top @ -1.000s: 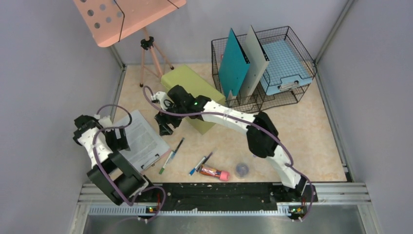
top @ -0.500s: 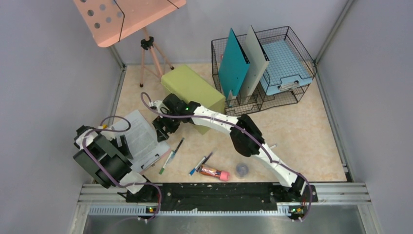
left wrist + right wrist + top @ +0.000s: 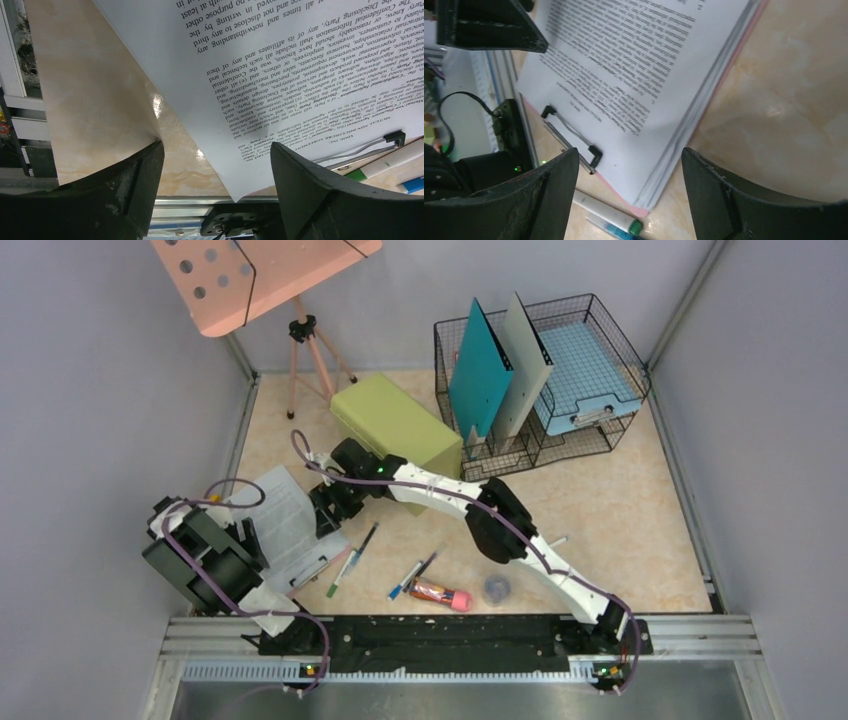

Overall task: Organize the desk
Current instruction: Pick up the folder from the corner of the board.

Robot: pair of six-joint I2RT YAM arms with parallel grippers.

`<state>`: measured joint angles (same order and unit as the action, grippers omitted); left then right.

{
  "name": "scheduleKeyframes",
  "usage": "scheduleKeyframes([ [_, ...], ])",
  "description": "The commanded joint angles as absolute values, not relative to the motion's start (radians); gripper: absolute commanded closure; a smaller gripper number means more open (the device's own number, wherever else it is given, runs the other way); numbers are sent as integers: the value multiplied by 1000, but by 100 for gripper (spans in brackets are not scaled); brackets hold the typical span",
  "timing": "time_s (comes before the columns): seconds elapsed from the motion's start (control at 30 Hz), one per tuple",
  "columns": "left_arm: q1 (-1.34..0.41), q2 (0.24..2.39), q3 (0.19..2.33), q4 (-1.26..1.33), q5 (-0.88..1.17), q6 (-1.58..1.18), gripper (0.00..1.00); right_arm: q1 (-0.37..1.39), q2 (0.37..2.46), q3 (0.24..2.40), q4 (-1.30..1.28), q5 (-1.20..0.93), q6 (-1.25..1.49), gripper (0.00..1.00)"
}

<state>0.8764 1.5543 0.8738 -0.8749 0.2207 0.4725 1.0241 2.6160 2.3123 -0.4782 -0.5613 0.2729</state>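
A clipboard (image 3: 288, 525) with a stack of printed sheets (image 3: 624, 75) lies at the near left of the desk (image 3: 620, 510). My left gripper (image 3: 216, 145) is low at its near left corner and open. The loose corner of the top sheet (image 3: 235, 190) lies between the jaws, touching neither. My right gripper (image 3: 629, 152) hangs open over the clipboard's right near corner, by its metal clip (image 3: 571, 137). In the top view, the left gripper (image 3: 250, 540) and right gripper (image 3: 330, 512) flank the clipboard.
A green-capped pen (image 3: 342, 573), a dark pen (image 3: 366, 538) and a blue pen (image 3: 410, 578) lie right of the clipboard. A red tube (image 3: 440, 593) and a small round object (image 3: 497, 587) lie near the front rail. Behind stand an olive box (image 3: 395, 425), a wire rack (image 3: 540, 370) and a pink stand (image 3: 260, 275).
The left arm has folded back toward the near left, bringing its gripper down at the paper's corner with the jaws slightly narrower. The right gripper has shifted left and nearer over the clipboard's edge.
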Motion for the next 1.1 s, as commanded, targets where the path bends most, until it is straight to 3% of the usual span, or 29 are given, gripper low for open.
scheduleKeyframes([
  [0.0,878,1605,868,-821,354,520,19,1029,2698,2325,-388,-691,388,26],
  [0.23,878,1620,888,-860,468,586,29,1028,2638,2255,-247,-854,523,28],
  [0.5,878,1634,924,-883,501,586,44,1007,2587,2249,-264,-840,479,30],
  [0.7,885,1631,955,-867,448,556,63,982,2579,2212,-302,-800,430,30],
  [0.93,904,1644,1003,-864,395,535,100,947,2567,2215,-329,-778,392,30],
  [1.07,910,1648,1021,-875,410,535,100,931,2555,2225,-340,-773,377,30],
])
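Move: The paper-topped pink folder lies just under the left hand, its middle about 7 cm ahead and 5 cm right; its left edge already runs between the open fingers, with the near corner some 6 cm back. From the right hand, beside the folder's right edge, that middle is about 10 cm left, 2 cm back and 3 cm lower; the green marker lies roughly 13 cm back and 4 cm right, the blue pen 6 cm back and 9 cm right. The right hand, fingers staying open, sweeps back about 5 cm along the folder's right side while its wrist turns some 15 degrees, then eases forward about 1 cm, ending with a fingertip against the raised top sheet. The left hand slides forward about 4 cm, low over the table, its wrist tilting about 10 degrees, and closes from wide open to shut on the folder's left edge just ahead of the near corner. ##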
